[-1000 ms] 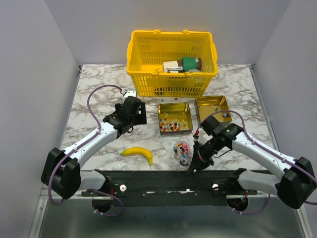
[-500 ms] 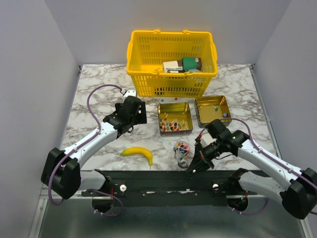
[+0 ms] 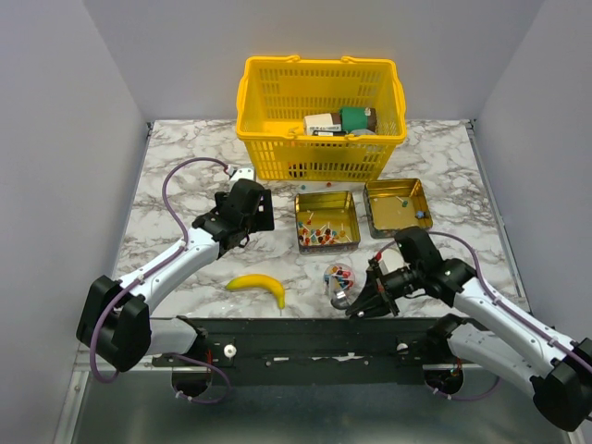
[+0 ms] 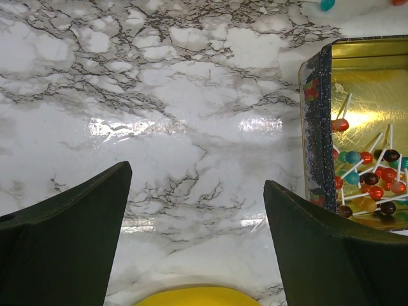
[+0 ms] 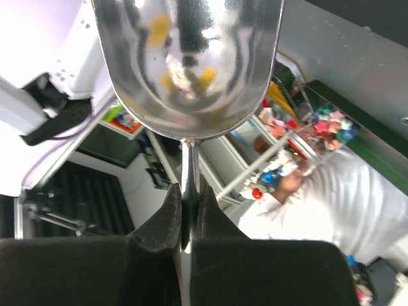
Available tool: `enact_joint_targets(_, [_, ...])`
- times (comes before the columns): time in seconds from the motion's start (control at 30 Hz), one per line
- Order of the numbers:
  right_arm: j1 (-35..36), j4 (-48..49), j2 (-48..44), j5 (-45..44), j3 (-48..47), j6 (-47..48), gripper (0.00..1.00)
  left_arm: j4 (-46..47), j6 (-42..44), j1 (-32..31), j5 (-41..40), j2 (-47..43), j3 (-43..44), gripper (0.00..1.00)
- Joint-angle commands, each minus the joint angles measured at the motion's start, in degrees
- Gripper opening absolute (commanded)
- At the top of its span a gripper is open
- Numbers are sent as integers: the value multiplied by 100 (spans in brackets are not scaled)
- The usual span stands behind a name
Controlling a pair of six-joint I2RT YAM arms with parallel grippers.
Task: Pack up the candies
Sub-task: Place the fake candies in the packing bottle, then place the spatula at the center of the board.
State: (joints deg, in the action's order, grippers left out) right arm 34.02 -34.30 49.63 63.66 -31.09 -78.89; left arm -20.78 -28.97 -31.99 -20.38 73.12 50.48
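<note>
The candies [image 3: 325, 236] lie in the near end of an open gold tin [image 3: 302, 222]; in the left wrist view they are round sweets on sticks [image 4: 371, 177]. More candies fill a small clear container [image 3: 339, 275]. My right gripper [image 3: 367, 301] is shut on the handle of a metal scoop [image 3: 341, 298] just in front of that container. The right wrist view shows the scoop's bowl [image 5: 187, 64] with no candies in it and the gripper [image 5: 189, 192] clamped on the thin handle. My left gripper [image 3: 248, 211] hangs open over bare table left of the tin, its fingers [image 4: 70, 223] wide apart.
A banana [image 3: 260, 286] lies near the front edge, its top showing [image 4: 194, 296] under the left gripper. A second gold tin [image 3: 377, 211] holds a few sweets. A yellow basket [image 3: 250, 139] with boxes stands at the back. A loose teal sweet [image 4: 327, 4] lies on the marble.
My right arm has raised its gripper a little, swinging the scoop round to point left beside the clear container. The left arm has not moved.
</note>
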Motion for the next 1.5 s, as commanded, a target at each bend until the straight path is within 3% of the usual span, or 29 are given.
enact_joint_targets(0.0, [-80, 924, -365, 209, 401, -1127, 0, 100, -21, -9, -194, -105, -29, 96])
enact_joint_targets(0.2, [-89, 1119, -322, 121, 201, -1164, 0, 91, -56, -9, -194, -149, -29, 96])
enact_joint_targets(0.33, [-89, 945, 107, 103, -456, -585, 0, 65, -65, -9, -229, -193, -3, 96])
enact_joint_targets(0.4, [-89, 410, 441, -11, -887, 344, 0, 12, -108, 0, -299, -219, 6, 96])
enact_joint_targets(0.43, [-89, -402, 625, -107, -1238, 809, 0, -14, -126, 43, -317, -237, 32, 96])
enact_joint_targets(0.47, [-80, -906, 1167, -456, -1972, 1910, 0, -93, -135, 70, -317, -246, 58, 96])
enact_joint_targets(0.53, [-54, -2326, 1775, -1063, -2924, 3024, 0, -190, -205, 157, -309, -246, 128, 96])
enact_joint_targets(0.6, [95, -2790, 2497, -2135, -4086, 4028, 0, -313, -284, 324, -265, -246, 173, 96])
enact_joint_targets(0.73, [525, -2565, 3210, -3297, -5054, 4461, 0, -681, -486, 860, 7, -307, 278, 96])
enact_joint_targets(0.97, [1984, -1914, 4642, -5510, -6083, 5041, 0, -1218, -522, 1739, 280, -729, 103, 96])
enact_joint_targets(1.2, [2100, -1298, 6198, -6769, -6848, 5244, 0, -1377, -750, 2021, 289, -1072, -152, 96])
enact_joint_targets(1.47, [2100, -1131, 7455, -7271, -7771, 5481, 0, -1359, -785, 2083, 605, -1090, -293, 96])
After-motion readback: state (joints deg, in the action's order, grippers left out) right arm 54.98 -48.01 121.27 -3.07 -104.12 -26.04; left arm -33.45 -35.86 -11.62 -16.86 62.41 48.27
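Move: Ahead of the right hand, which still grips the metal scoop, the lollipop tin lies about 33 cm out, 3 cm left and some 17 cm lower. The packing bottle stands nearly straight ahead, roughly 15 cm out and 15 cm below; the banana is 14 cm out and 21 cm left. The second tin sits about 19 cm right of the lollipop tin and 5 cm beyond it. For the left hand, the lollipop tin lies some 7 cm ahead, 19 cm right, 11 cm below. Lifting clear of the packing bottle, the right hand carries the scoop forward and left, then sinks steeply towards the near left side of the lollipop tin, some 23 cm forward and 16 cm left overall, while its wrist swings the fingers from pointing left to steeply down; the grip on the handle holds. The open left hand swings about 12 cm left, clearing the space. ##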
